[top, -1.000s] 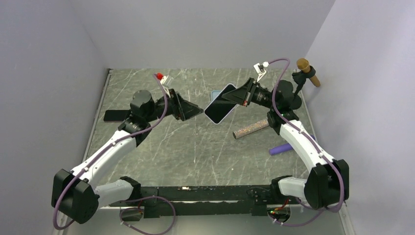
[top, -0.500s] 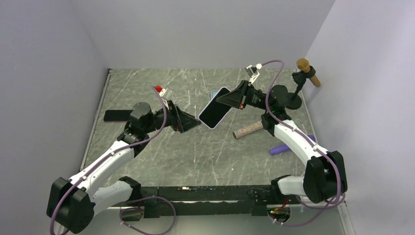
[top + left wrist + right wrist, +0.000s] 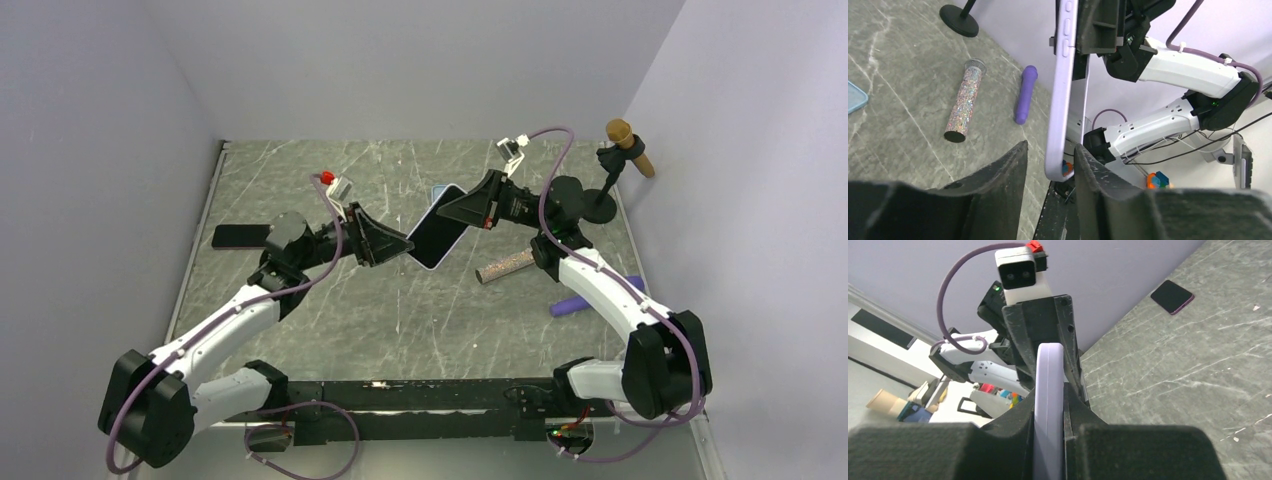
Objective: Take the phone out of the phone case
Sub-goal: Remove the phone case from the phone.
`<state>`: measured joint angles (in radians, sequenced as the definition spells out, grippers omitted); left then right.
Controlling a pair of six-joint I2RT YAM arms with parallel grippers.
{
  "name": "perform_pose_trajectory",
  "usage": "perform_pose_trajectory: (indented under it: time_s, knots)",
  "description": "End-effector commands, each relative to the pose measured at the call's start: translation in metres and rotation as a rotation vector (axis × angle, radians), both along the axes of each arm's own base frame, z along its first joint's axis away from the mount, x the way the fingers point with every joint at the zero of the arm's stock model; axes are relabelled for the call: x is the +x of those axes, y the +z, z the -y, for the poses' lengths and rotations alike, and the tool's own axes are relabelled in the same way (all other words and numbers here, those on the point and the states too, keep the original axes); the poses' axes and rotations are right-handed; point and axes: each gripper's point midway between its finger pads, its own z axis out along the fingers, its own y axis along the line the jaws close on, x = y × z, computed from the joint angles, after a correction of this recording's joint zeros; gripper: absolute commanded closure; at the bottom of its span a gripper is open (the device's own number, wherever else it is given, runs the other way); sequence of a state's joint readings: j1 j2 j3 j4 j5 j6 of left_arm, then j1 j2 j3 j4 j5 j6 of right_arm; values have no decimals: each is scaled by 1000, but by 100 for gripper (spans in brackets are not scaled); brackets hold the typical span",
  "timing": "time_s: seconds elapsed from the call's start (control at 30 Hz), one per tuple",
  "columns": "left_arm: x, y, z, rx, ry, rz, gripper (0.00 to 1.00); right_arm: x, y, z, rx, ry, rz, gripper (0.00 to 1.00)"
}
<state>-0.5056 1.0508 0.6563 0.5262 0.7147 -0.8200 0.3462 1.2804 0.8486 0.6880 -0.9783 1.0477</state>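
Observation:
The phone (image 3: 438, 240) has a dark screen and sits in a lilac phone case (image 3: 1063, 90). It hangs tilted in the air over the middle of the table. My right gripper (image 3: 462, 211) is shut on its upper end, and both pads press the case's faces (image 3: 1049, 385). My left gripper (image 3: 405, 244) has come in from the left and is open. Its jaws straddle the phone's lower end (image 3: 1048, 147), with a gap showing on the left side.
A glittery tube (image 3: 512, 263) and a purple stick (image 3: 575, 303) lie right of centre. A light-blue case (image 3: 438, 192) lies flat behind the phone. A dark flat slab (image 3: 238, 236) lies at the left edge. A microphone stand (image 3: 600, 205) is at the back right.
The right arm carried the phone left and toward the front of the table. The left gripper moved toward the front until its jaws reached round the phone's lower end, and its jaws narrowed.

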Motion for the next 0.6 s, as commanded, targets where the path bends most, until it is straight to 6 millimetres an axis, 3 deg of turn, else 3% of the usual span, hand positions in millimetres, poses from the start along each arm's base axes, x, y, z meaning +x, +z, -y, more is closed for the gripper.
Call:
perform_pose_trajectory:
  time_s: [0.0, 0.23, 0.43, 0.57]
  knots:
    - [-8, 13, 5, -56, -59, 54, 61, -14, 30, 1, 75, 17, 112, 100]
    - [-27, 15, 3, -66, -143, 121, 100, -15, 36, 0, 64, 37, 102, 100]
    - [-76, 30, 1, -106, -449, 275, 100, -27, 29, -4, 12, 168, 28, 100]
    - [-86, 31, -2, -101, -525, 356, 100, -38, 43, -5, 90, 255, -36, 100]
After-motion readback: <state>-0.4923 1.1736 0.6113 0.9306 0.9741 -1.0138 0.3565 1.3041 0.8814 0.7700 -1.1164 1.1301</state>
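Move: The phone in its lavender case, held by the right hand, has its middle about 2 cm ahead, 6 cm right and 2 cm above the left hand; its near-left end already stands between the open left fingers. From the right hand the middle is some 2 cm back, 2 cm left and 1 cm lower. Some 22 cm below the left hand, the blue case lies 25 cm ahead, 11 cm right, and the glitter microphone 10 cm ahead, 30 cm right. Closing first, almost in place, the left fingers go from half open to nearly shut and pinch the near-left end of the cased phone. Then the left hand draws back about 3.5 cm, turning some 15 degrees clockwise, while the right hand keeps its grip and goes back about 2.5 cm with it, rising slightly and turning a little counter-clockwise. ##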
